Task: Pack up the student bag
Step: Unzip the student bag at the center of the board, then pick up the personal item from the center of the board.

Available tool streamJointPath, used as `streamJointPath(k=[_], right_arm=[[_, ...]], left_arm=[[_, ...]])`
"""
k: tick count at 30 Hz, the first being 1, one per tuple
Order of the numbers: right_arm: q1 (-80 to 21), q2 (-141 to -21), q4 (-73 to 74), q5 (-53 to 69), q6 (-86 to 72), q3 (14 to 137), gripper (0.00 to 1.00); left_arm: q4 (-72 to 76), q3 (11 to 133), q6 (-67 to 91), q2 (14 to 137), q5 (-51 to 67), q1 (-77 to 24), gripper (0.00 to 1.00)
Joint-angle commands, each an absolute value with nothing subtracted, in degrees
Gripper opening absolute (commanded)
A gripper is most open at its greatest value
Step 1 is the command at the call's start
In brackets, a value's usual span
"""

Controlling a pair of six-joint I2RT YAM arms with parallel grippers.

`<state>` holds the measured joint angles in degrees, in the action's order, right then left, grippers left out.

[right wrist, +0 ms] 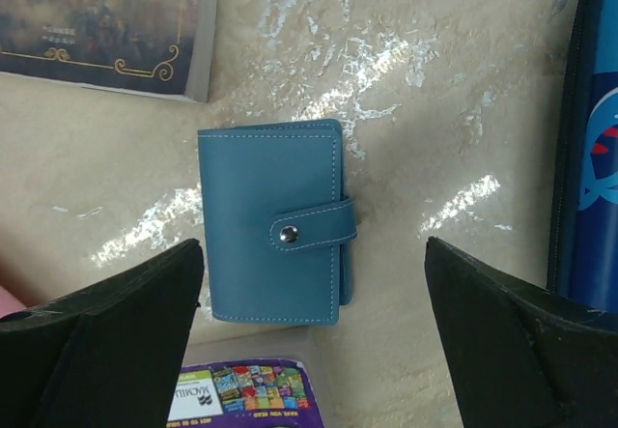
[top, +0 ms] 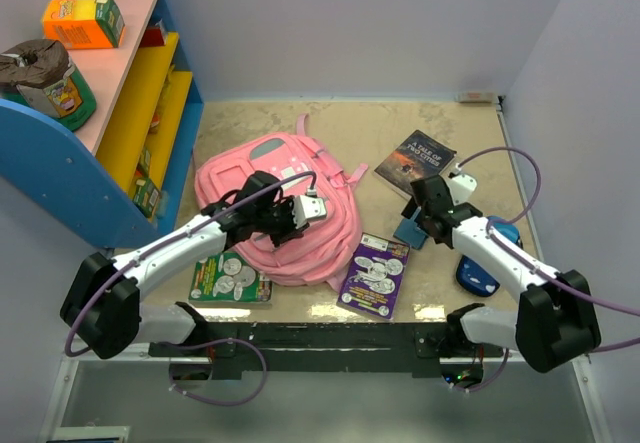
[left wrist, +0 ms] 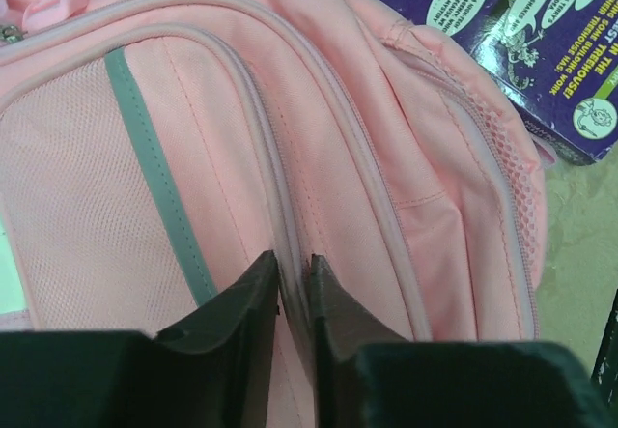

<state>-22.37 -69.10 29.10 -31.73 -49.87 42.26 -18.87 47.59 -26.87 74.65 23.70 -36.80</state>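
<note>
The student bag (top: 300,178), a soft pink backpack, lies flat in the middle of the table. My left gripper (top: 290,218) rests on its front. In the left wrist view the bag (left wrist: 386,157) fills the frame, and the left gripper (left wrist: 293,257) has its jaws pinched on a raised zip seam of the pink fabric. My right gripper (top: 425,218) hovers right of the bag. Its jaws stand wide apart in the right wrist view (right wrist: 314,242), above a small blue snap wallet (right wrist: 270,223) lying on the table, not touching it.
A purple book (top: 375,275) lies at the bag's right front, a green one (top: 232,278) at its left front. A dark book (top: 415,161) sits behind the wallet (top: 408,231). A blue pencil case (top: 478,268) lies far right. A blue-and-pink shelf (top: 100,113) stands at left.
</note>
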Motion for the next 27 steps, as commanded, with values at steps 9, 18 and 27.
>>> streamJointPath(k=[9,18,27], right_arm=[[-19.2,-79.8,20.1,-29.2,-51.8,41.5,0.99],[-18.9,-83.7,15.0,-25.7,-52.7,39.6,0.82],[-18.8,-82.4,12.0,-22.5,-51.9,37.8,0.32]], left_arm=[[-17.1,50.3,-27.6,72.8,20.3,-36.9,0.0],[-20.3,54.9,-23.9,70.4,22.5,-36.9,0.0],[-20.3,54.1,-22.4,69.2,23.0,-36.7,0.0]])
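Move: The blue notebook lies about 2 cm ahead and 2 cm left of the open right hand, some 6 cm below. From that hand, the dark novel is about 17 cm ahead and 2 left, the purple book 10 back and 12 left, the pencil case 6 back and 16 right. The left fingers already straddle the bag's raised zip edge at the hand point, the purple book 8 cm back and 20 right. The left fingers nip shut on the pink bag's zip edge, which they already straddled, then draw it up about 3 cm. Meanwhile the right hand sinks some 6 cm to the blue notebook, easing forward nearly 3 cm, with its fingers going from wide open to about half shut across the strap and right-hand edge. ##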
